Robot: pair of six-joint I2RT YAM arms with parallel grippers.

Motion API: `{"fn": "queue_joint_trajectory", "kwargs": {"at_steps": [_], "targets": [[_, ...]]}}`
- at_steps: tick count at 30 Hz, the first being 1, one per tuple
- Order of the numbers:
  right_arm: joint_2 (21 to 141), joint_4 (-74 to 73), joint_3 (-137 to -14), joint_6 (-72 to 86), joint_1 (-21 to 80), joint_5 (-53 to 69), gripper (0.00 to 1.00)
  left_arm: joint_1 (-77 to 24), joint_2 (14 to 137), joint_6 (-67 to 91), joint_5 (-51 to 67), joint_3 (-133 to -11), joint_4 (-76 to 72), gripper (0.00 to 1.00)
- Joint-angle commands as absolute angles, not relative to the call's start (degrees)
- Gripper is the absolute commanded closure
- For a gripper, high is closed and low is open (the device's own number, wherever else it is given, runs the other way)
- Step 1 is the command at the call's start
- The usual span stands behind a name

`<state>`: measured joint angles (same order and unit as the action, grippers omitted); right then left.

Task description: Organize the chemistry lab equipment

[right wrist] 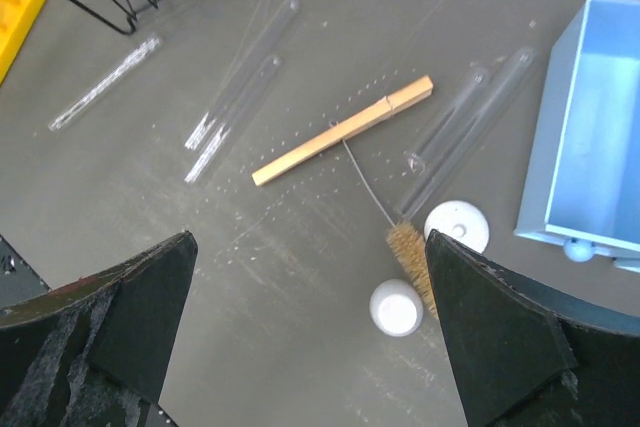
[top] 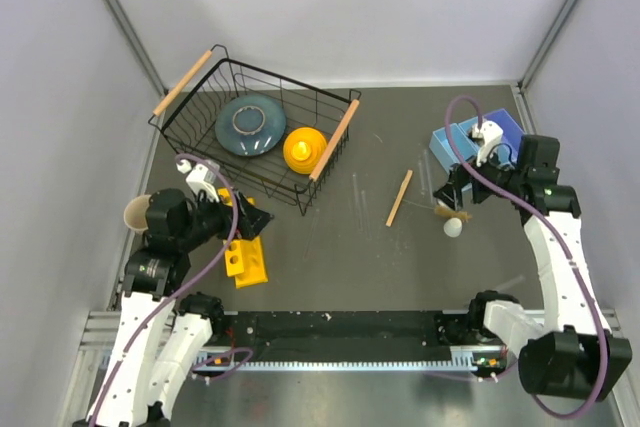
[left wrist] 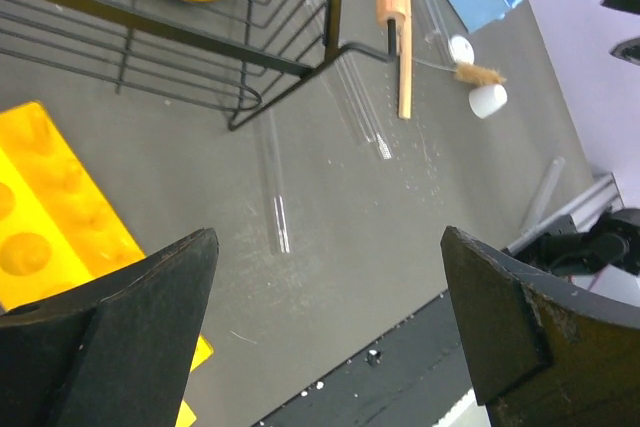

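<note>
A thin pale wooden stick (top: pixel 399 197) lies on the dark table, also in the right wrist view (right wrist: pixel 342 130) and the left wrist view (left wrist: pixel 404 57). A small brown brush (right wrist: pixel 408 252) on a wire lies by two white round pieces (right wrist: pixel 396 307) (right wrist: pixel 456 225). Several clear glass tubes lie flat, one near the basket corner (left wrist: pixel 272 182), two beside the stick (right wrist: pixel 232 107), two by the blue box (right wrist: pixel 465 127). My right gripper (right wrist: pixel 310 242) is open and empty, hovering above the brush and stick (top: pixel 448 192). My left gripper (left wrist: pixel 328 247) is open and empty, above a yellow rack (top: pixel 245 257).
A black wire basket (top: pixel 330 97) with wooden handles holds a blue-grey plate (top: pixel 250 125) and a yellow dome (top: pixel 305 150). A blue box (top: pixel 470 142) sits at the right rear, open in the right wrist view (right wrist: pixel 590 127). A beige round object (top: pixel 135 212) sits by the left arm.
</note>
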<state>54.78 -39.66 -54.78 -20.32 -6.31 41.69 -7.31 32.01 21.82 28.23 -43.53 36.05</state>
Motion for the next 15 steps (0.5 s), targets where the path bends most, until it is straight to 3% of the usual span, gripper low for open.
{"fn": "queue_joint_trajectory", "kwargs": {"at_steps": [1, 9, 15], "targets": [[59.23, -41.74, -55.46, -24.69, -6.77, 42.28, 0.01, -10.36, 31.2, 26.1, 31.82, -40.26, 30.33, 0.01], [68.28, -46.31, -57.74, -31.55, -0.35, 29.64, 0.01, -32.3, 32.25, 29.18, 16.19, -38.32, 25.67, 0.01], [70.75, -46.49, -57.66, -31.82, 1.93, 30.23, 0.01, -42.34, 39.19, 29.35, 9.15, -40.6, 23.21, 0.01]]}}
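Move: Some 20 cm below the right hand lies a small group: the white cup about 6 cm to its right and level with it, the brush head some 4 cm farther out than the cup, the white lid 7 cm beyond the cup, and the wooden holder about 8 cm ahead and 9 cm left of the hand. From the left hand, the single test tube is roughly 7 cm ahead, 8 cm right and 21 cm down, the yellow rack about 8 cm left and nearly level with the hand. Dropping almost straight down by about 9 cm, the right hand nears the cup and brush, its open fingers tipping some 20 degrees more steeply towards the table. Meanwhile the left hand sweeps about 8 cm to the right, also back and down a little, away from the yellow rack, turning clockwise with its fingers wide open. Neither hand is seen to touch anything. ##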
